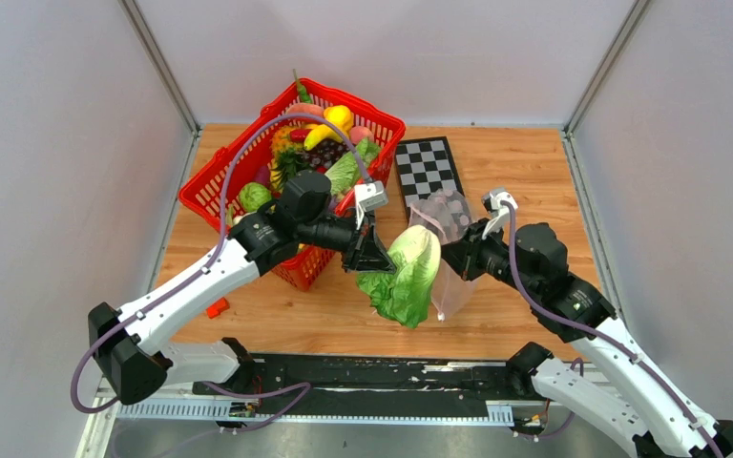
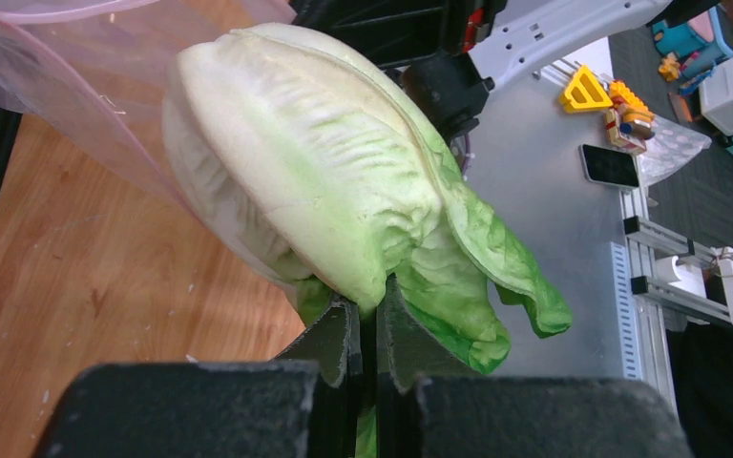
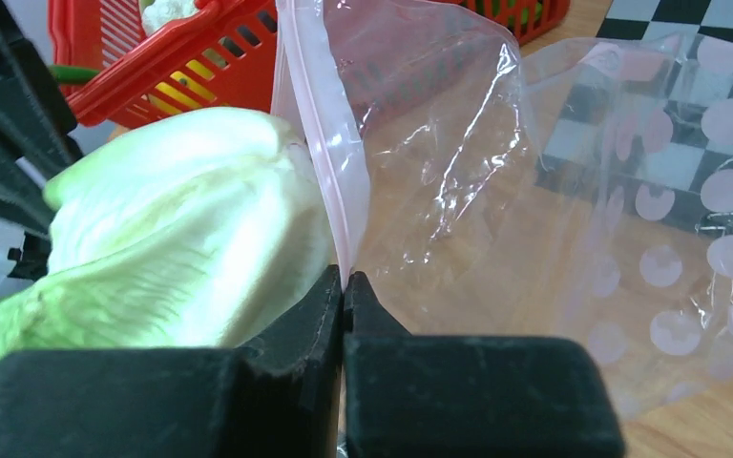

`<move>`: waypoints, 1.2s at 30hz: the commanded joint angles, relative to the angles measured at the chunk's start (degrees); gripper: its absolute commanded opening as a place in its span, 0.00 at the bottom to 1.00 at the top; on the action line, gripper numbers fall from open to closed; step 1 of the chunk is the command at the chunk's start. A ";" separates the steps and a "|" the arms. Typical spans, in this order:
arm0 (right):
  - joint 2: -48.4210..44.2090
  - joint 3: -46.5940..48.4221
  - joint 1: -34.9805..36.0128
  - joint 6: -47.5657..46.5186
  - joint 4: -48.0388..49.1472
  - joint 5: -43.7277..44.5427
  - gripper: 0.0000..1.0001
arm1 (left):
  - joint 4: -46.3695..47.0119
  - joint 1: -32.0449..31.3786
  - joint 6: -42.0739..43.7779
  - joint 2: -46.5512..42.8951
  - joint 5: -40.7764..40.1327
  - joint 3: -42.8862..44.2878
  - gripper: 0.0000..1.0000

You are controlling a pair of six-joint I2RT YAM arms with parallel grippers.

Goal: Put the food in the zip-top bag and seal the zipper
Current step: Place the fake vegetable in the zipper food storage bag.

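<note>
A leafy green lettuce (image 1: 407,274) hangs over the table's middle, pinched at a leaf by my left gripper (image 1: 374,256), which is shut on it (image 2: 370,310). The lettuce (image 2: 324,172) presses against the mouth of the clear zip-top bag (image 1: 447,229). My right gripper (image 1: 458,258) is shut on the bag's pink zipper strip (image 3: 329,181) and holds the bag (image 3: 573,210) up. From the right wrist the lettuce (image 3: 181,229) sits just left of the strip, outside the bag as far as I can tell. More food (image 1: 329,129) lies in the basket.
A red mesh basket (image 1: 219,205) full of toy fruit and vegetables stands at the back left. A black-and-white checkerboard (image 1: 428,167) lies behind the bag. A small orange-red piece (image 1: 217,307) lies on the wood near the left arm.
</note>
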 commanded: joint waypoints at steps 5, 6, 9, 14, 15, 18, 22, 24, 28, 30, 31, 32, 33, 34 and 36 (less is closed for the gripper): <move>-3.77 -1.11 0.17 -7.07 5.11 -6.10 0.00 | -5.30 -0.20 2.73 3.91 -7.85 4.12 0.00; -3.98 -1.23 0.13 -7.34 5.09 -5.95 0.00 | -6.32 -0.21 2.93 4.54 -9.37 4.32 0.00; -4.00 -1.34 0.12 -8.35 5.00 -6.82 0.00 | -8.11 -0.21 2.39 5.98 -12.47 4.75 0.00; -2.54 -0.86 0.17 -9.72 2.97 -6.41 0.00 | -9.66 -0.22 1.86 7.24 -16.68 5.83 0.00; -2.41 -0.89 0.13 -9.95 2.79 -6.54 0.00 | -10.09 -0.21 2.05 7.47 -17.13 6.18 0.00; -2.01 -1.24 0.16 -10.04 3.67 -8.17 0.00 | -8.02 -0.21 1.35 7.69 -15.66 6.07 0.00; -0.22 -1.17 0.16 -8.99 4.60 -10.51 0.00 | 2.34 -0.41 -3.88 7.50 -8.04 4.57 0.00; 0.60 -1.23 0.13 -8.14 4.80 -10.55 0.00 | 7.08 -0.64 -7.14 7.21 -7.23 3.46 0.00; 1.25 -1.61 0.24 -7.21 5.23 -13.04 0.00 | 8.78 -0.75 -9.30 8.21 -8.84 2.77 0.00; 1.20 -1.78 0.20 -7.11 5.32 -14.21 0.00 | 7.72 -0.73 -8.34 8.85 -9.08 2.70 0.00; 1.23 -1.71 0.19 -7.15 5.09 -15.01 0.00 | 7.31 -0.73 -7.80 9.10 -8.31 2.85 0.00; 1.29 -1.57 0.22 -7.50 4.93 -16.51 0.00 | 7.22 -0.82 -7.43 9.42 -7.37 2.89 0.00; 1.45 -1.34 0.23 -7.71 4.69 -18.04 0.00 | 7.29 -0.82 -6.93 9.64 -6.52 2.92 0.00; 1.63 -1.14 0.20 -7.92 4.66 -19.93 0.00 | 6.88 -0.82 -6.34 9.76 -6.42 3.06 0.00; 2.11 -0.67 0.19 -8.22 4.94 -24.01 0.00 | 4.07 -0.84 -5.37 10.23 -11.23 4.03 0.00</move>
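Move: Gripped in the left fingers by its leafy end, the fake vegetable (a napa cabbage) points its white end at the bag mouth, which is about 7 cm to the left hand's right, 3 cm ahead and roughly 4 cm lower. The red basket is some 22 cm left and 18 cm ahead; the checkerboard is about 10 cm right and 17 cm ahead, well below. For the right hand, pinching the bag rim, the vegetable's middle is about 9 cm left and 3 cm back. Feeding the white end into the bag, the left hand goes down about 6 cm and forward 4 with its fingers tipping down, then rises some 3 cm while easing right and tipping partly back, and sinks slightly again. The right hand keeps its pinch on the rim, drawing it back and left over the vegetable a couple of centimetres each way, while turning about 15 degrees counter-clockwise. ##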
